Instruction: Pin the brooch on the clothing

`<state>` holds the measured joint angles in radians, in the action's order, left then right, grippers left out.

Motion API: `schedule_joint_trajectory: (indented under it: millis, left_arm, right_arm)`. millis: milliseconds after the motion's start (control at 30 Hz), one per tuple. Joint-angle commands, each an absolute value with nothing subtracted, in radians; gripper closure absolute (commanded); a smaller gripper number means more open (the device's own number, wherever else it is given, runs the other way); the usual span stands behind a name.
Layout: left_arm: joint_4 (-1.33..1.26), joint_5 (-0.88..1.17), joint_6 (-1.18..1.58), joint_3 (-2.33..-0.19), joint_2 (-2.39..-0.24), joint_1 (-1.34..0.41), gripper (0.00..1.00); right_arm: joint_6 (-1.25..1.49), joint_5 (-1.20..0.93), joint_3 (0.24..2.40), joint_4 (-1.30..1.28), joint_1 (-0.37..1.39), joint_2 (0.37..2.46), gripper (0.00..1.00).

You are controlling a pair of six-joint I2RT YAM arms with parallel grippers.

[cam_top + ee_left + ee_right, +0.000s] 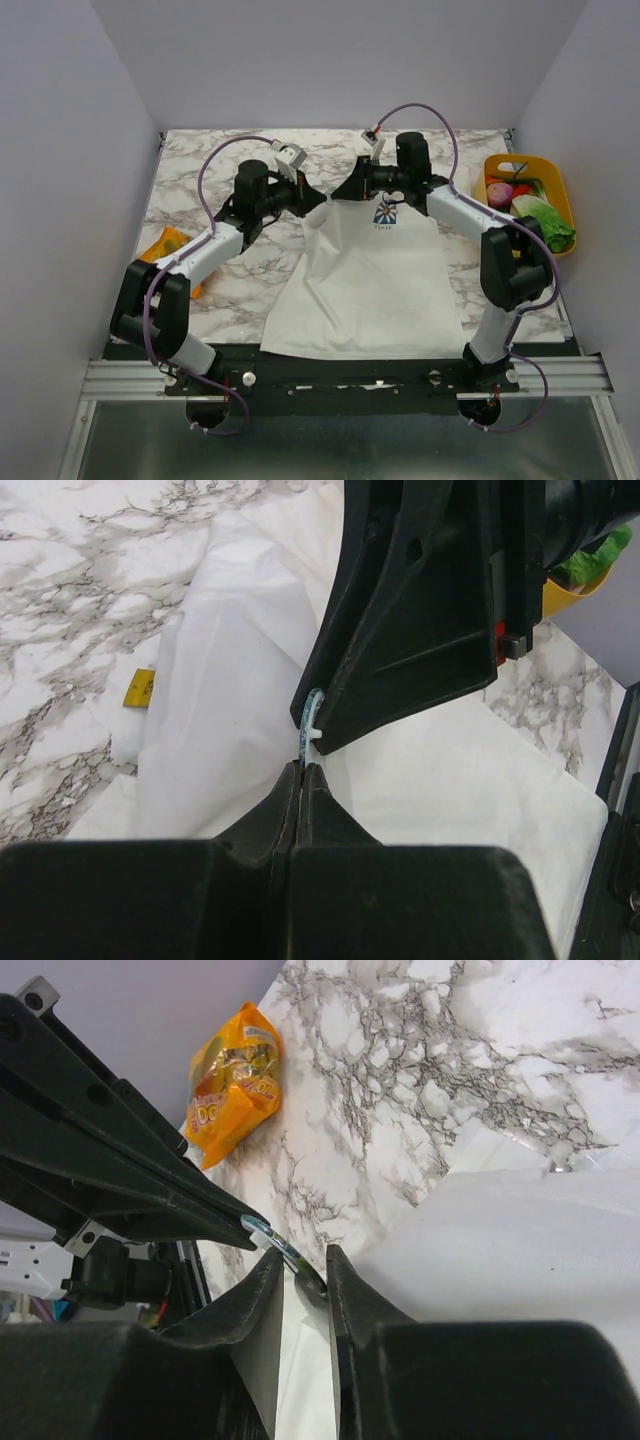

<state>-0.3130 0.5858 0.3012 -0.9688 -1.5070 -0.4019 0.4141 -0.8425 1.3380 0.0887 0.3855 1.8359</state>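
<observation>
The white T-shirt point(370, 280) lies on the marble table with its upper left part lifted, its blue flower print point(386, 214) on the chest. Both grippers meet tip to tip over its left shoulder: my left gripper point(322, 197) and my right gripper point(345, 190). The top view shows the brooch small between the fingertips. In the left wrist view my left gripper point(303, 767) is shut on the thin pale blue brooch point(307, 715), seen edge-on against the shirt point(230, 680). In the right wrist view my right gripper point(302, 1255) stands slightly open, the brooch point(275, 1240) lying slanted between its fingertips above the shirt point(520, 1250).
A yellow basket point(553, 170) of toy food stands at the right edge of the table. An orange snack bag point(170, 245) lies at the left, also seen from the right wrist point(235, 1080). A small yellow tag point(140, 687) lies beside the shirt. Grey walls enclose three sides.
</observation>
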Motion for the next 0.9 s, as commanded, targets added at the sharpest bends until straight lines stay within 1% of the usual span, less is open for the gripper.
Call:
schedule_joint_trajectory:
  millis: [0, 100, 133, 233, 633, 867]
  left_arm:
    - [-0.327, 0.687, 0.327, -0.95, -1.443, -0.448, 1.0]
    - [-0.33, 0.672, 0.324, -0.94, -1.436, -0.443, 1.0]
    - [-0.333, 0.669, 0.321, -0.934, -1.431, -0.442, 1.0]
    - [-0.337, 0.657, 0.319, -0.92, -1.421, -0.431, 1.0]
    - [-0.345, 0.663, 0.322, -0.914, -1.437, -0.417, 1.0]
    - [-0.311, 0.618, 0.318, -0.936, -1.465, -0.407, 1.0]
  right_arm:
    - [0.416, -0.634, 1.324, 0.17, 0.364, 1.821, 0.67]
    - [0.42, -0.623, 1.318, 0.176, 0.365, 1.813, 0.58]
    - [0.422, -0.623, 1.318, 0.175, 0.364, 1.81, 0.52]
    - [0.42, -0.612, 1.31, 0.175, 0.365, 1.799, 0.45]
    - [0.423, -0.66, 1.292, 0.227, 0.365, 1.79, 0.39]
    - [0.416, -0.67, 1.29, 0.221, 0.365, 1.79, 0.37]
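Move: The brooch stands edge-on between the two hands, about 1 cm ahead and 1 cm right of the left hand point, and some 2 cm left of the right one, level ahead and about 1 cm below it. The clothing's flower print lies roughly 13 cm to the right hand's right, about level ahead, and some 14 cm lower. Right fingers open wider, moving forward-right 4 cm off the brooch; the closed left hand draws back 3 cm. ##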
